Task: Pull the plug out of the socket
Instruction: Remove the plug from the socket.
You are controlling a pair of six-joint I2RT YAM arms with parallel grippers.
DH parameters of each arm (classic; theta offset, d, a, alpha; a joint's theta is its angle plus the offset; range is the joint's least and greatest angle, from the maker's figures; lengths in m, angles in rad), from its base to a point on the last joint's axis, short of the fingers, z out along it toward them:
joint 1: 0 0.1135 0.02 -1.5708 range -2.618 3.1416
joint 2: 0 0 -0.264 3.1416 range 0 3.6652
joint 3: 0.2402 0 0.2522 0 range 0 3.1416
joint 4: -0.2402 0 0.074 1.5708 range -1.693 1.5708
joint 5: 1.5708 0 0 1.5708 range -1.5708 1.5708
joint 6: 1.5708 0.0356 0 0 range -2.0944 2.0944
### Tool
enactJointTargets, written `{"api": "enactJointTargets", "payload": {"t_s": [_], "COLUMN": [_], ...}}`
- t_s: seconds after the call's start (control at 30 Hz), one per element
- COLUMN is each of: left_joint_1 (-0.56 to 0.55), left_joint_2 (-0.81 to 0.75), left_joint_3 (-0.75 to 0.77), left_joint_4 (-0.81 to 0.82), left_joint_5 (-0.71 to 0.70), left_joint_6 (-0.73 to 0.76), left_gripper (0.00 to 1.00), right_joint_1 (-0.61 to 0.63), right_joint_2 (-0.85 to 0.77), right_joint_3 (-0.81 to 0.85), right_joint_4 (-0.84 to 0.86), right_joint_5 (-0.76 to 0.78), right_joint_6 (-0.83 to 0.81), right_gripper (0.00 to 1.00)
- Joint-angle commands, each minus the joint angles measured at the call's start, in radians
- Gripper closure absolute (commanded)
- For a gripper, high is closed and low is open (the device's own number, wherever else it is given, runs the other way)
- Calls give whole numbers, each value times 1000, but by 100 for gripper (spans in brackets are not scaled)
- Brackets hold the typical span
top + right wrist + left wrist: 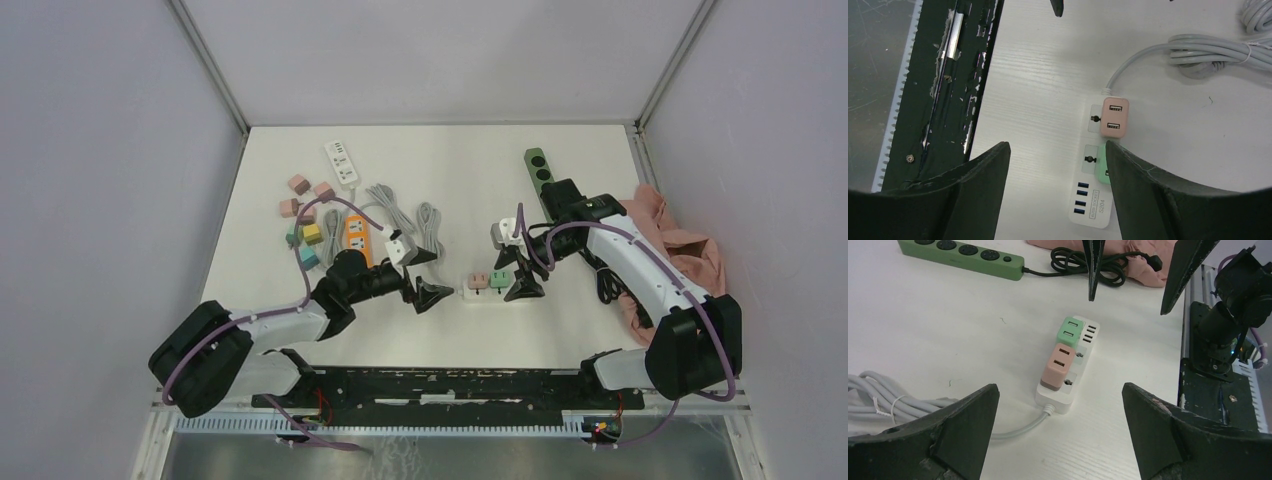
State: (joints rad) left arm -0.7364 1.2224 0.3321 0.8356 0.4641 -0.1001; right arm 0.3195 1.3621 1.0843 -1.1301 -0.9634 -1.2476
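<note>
A white socket strip (487, 293) lies mid-table with a pink plug (478, 280) and a green plug (499, 279) pushed into it. My left gripper (432, 293) hovers open just left of the strip's cable end. In the left wrist view the socket strip (1090, 338), pink plug (1058, 365) and green plug (1069, 330) lie ahead of the left gripper (1059, 390), untouched. My right gripper (522, 288) stands open at the strip's other end. In the right wrist view the right gripper (1057, 146) straddles the socket strip (1093, 205). One finger overlaps the green plug (1101, 167), and the pink plug (1114, 116) lies beyond.
A green power strip (538, 165) with a black coiled cable, and a pink cloth (680, 240), lie at the right. On the left are a white strip (341, 160), an orange strip (357, 235), several coloured adapter cubes (305, 210) and grey cable bundles (400, 215). A black rail (440, 385) borders the near edge.
</note>
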Motion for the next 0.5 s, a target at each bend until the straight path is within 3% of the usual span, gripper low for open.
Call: {"api": "enactJointTargets", "payload": {"t_s": [0.0,0.2,0.47], "left_joint_1": [-3,-2,-38], "left_joint_2": [63,218,387], "left_joint_3": [76,223,264], "left_joint_4": [68,-85,15], "left_joint_5": [82,159,181], "left_joint_6": [154,257,305], "left_gripper": [3,17,23], "right_joint_1": [-2,-4,-10], "right_joint_2": [-2,-12,-8], "right_joint_3": [-1,-5,-6], "right_joint_4": [-3,6,20], "right_joint_5": [-7,7,38], "right_joint_6": [-21,-18,-2], "right_gripper": [24,24,24]}}
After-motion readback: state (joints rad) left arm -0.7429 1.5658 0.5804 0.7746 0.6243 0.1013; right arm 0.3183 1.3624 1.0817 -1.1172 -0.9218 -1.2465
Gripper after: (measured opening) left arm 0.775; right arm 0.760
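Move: The pink plug lies about 10 cm to the right of the left hand, 3 cm ahead and some 9 cm below. The green plug sits about 4 cm farther right in the same row. The middle of the white socket strip carrying both is roughly 14 cm right and 2 cm ahead, and the grey cable bundle is about 13 cm straight ahead. From the right hand, the pink plug is some 5 cm left, 3 cm ahead and 9 cm below. Towards the pink plug on the white strip, the left hand sweeps about 5 cm to the right, sinking some 3.5 cm with most of the drop late, and easing forward about 2.5 cm. Its fingers swing about 10 degrees clockwise, dip slightly and close part-way from fully open, still touching nothing. ##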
